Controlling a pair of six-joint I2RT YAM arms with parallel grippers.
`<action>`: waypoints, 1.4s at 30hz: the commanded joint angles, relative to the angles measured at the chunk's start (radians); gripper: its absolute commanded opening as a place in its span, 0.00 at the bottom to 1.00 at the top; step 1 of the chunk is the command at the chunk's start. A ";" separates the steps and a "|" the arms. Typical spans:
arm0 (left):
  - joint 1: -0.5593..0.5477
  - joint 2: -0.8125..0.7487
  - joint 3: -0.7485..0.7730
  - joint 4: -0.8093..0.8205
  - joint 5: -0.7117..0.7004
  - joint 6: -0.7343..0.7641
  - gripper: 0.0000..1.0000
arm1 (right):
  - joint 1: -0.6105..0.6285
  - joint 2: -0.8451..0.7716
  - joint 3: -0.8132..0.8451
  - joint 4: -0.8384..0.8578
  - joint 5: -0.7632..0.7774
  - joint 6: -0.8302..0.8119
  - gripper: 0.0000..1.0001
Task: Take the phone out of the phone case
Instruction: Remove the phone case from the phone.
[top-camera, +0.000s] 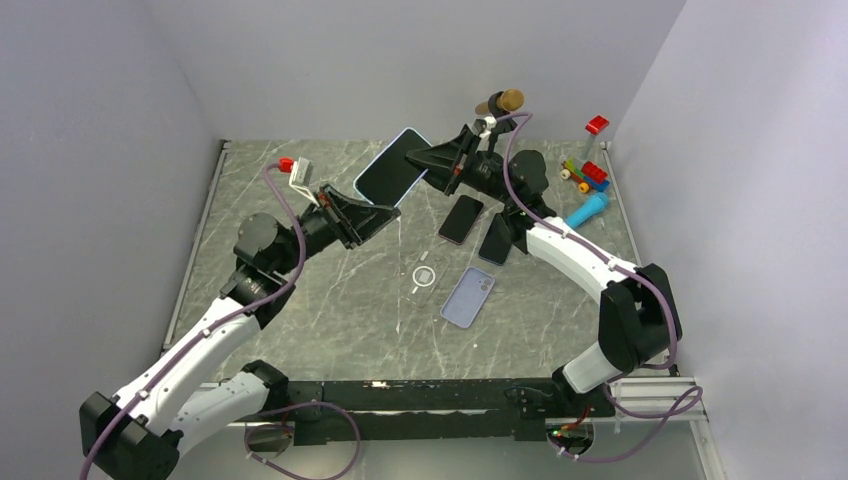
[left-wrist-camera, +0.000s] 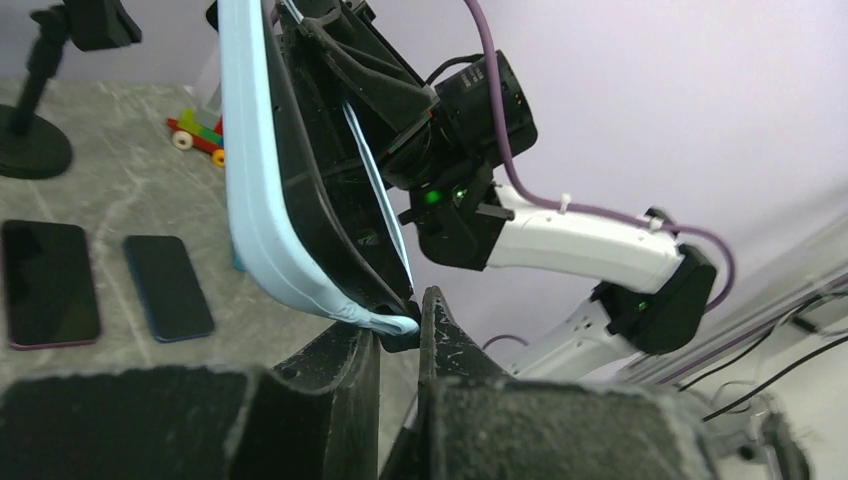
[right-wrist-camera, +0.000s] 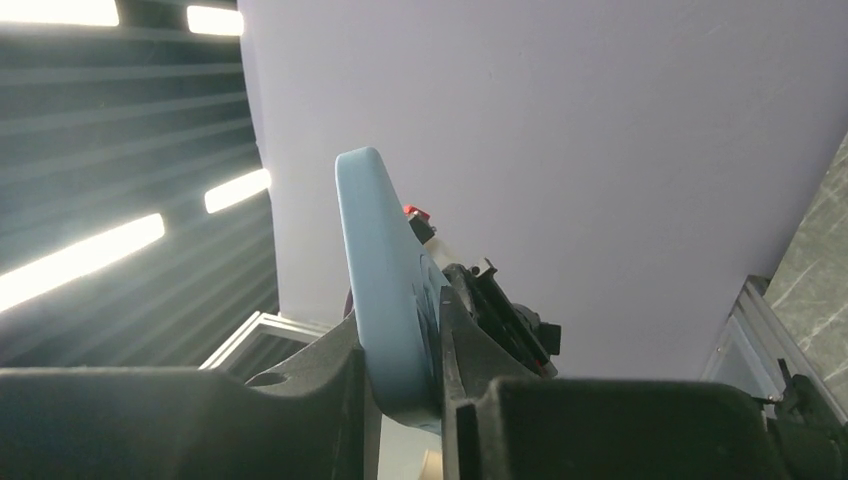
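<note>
A phone with a dark screen (top-camera: 392, 172) sits in a light blue phone case (left-wrist-camera: 250, 190) and is held tilted above the table between both arms. My left gripper (left-wrist-camera: 400, 322) is shut on the bottom corner lip of the case; in the top view the left gripper (top-camera: 380, 210) meets the phone's near corner. In the left wrist view the case's edge sits against the phone's dark edge (left-wrist-camera: 378, 195). My right gripper (right-wrist-camera: 400, 335) is shut across the blue case (right-wrist-camera: 385, 290), and in the top view the right gripper (top-camera: 415, 160) clamps the far side.
Two dark phones (top-camera: 460, 219) (top-camera: 497, 238) lie on the marble table (top-camera: 300, 310), with a lilac phone case (top-camera: 468, 297) and a small ring (top-camera: 425, 276) nearer the front. Toy bricks (top-camera: 592, 175) and a blue cylinder (top-camera: 588, 210) sit at the right wall.
</note>
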 joint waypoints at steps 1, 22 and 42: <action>0.018 -0.014 0.008 -0.179 -0.014 0.385 0.00 | 0.039 -0.062 0.012 0.141 -0.050 0.357 0.00; 0.017 -0.114 0.004 -0.189 -0.038 0.365 0.00 | 0.043 0.000 -0.029 0.103 -0.037 0.284 0.00; 0.018 -0.163 -0.111 -0.014 -0.258 -0.078 0.00 | 0.049 0.027 -0.103 0.019 0.005 0.144 0.00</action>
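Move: The phone in its light blue phone case is held between my hands: its middle is about 7 cm ahead of my left hand point, 1 cm to its left and 2 cm higher, and from my right hand about 3 cm left, 2 cm back and 1 cm lower. On the table some 42 cm below, counted from my left hand, the clear case lies 5 cm ahead and 5 cm right, the purple case level with it and 17 cm right, and the black phone 25 cm ahead and 16 cm right. I keep my left fingers pinched on the case's near corner and roll that wrist about 15 degrees clockwise, looking along the fingers, then back past where it began, while my right hand keeps its grip on the right side. Both hands ease slightly back and left, then sink, the right about 5.5 cm and the left 3, the right wrist tipping the far edge down. ##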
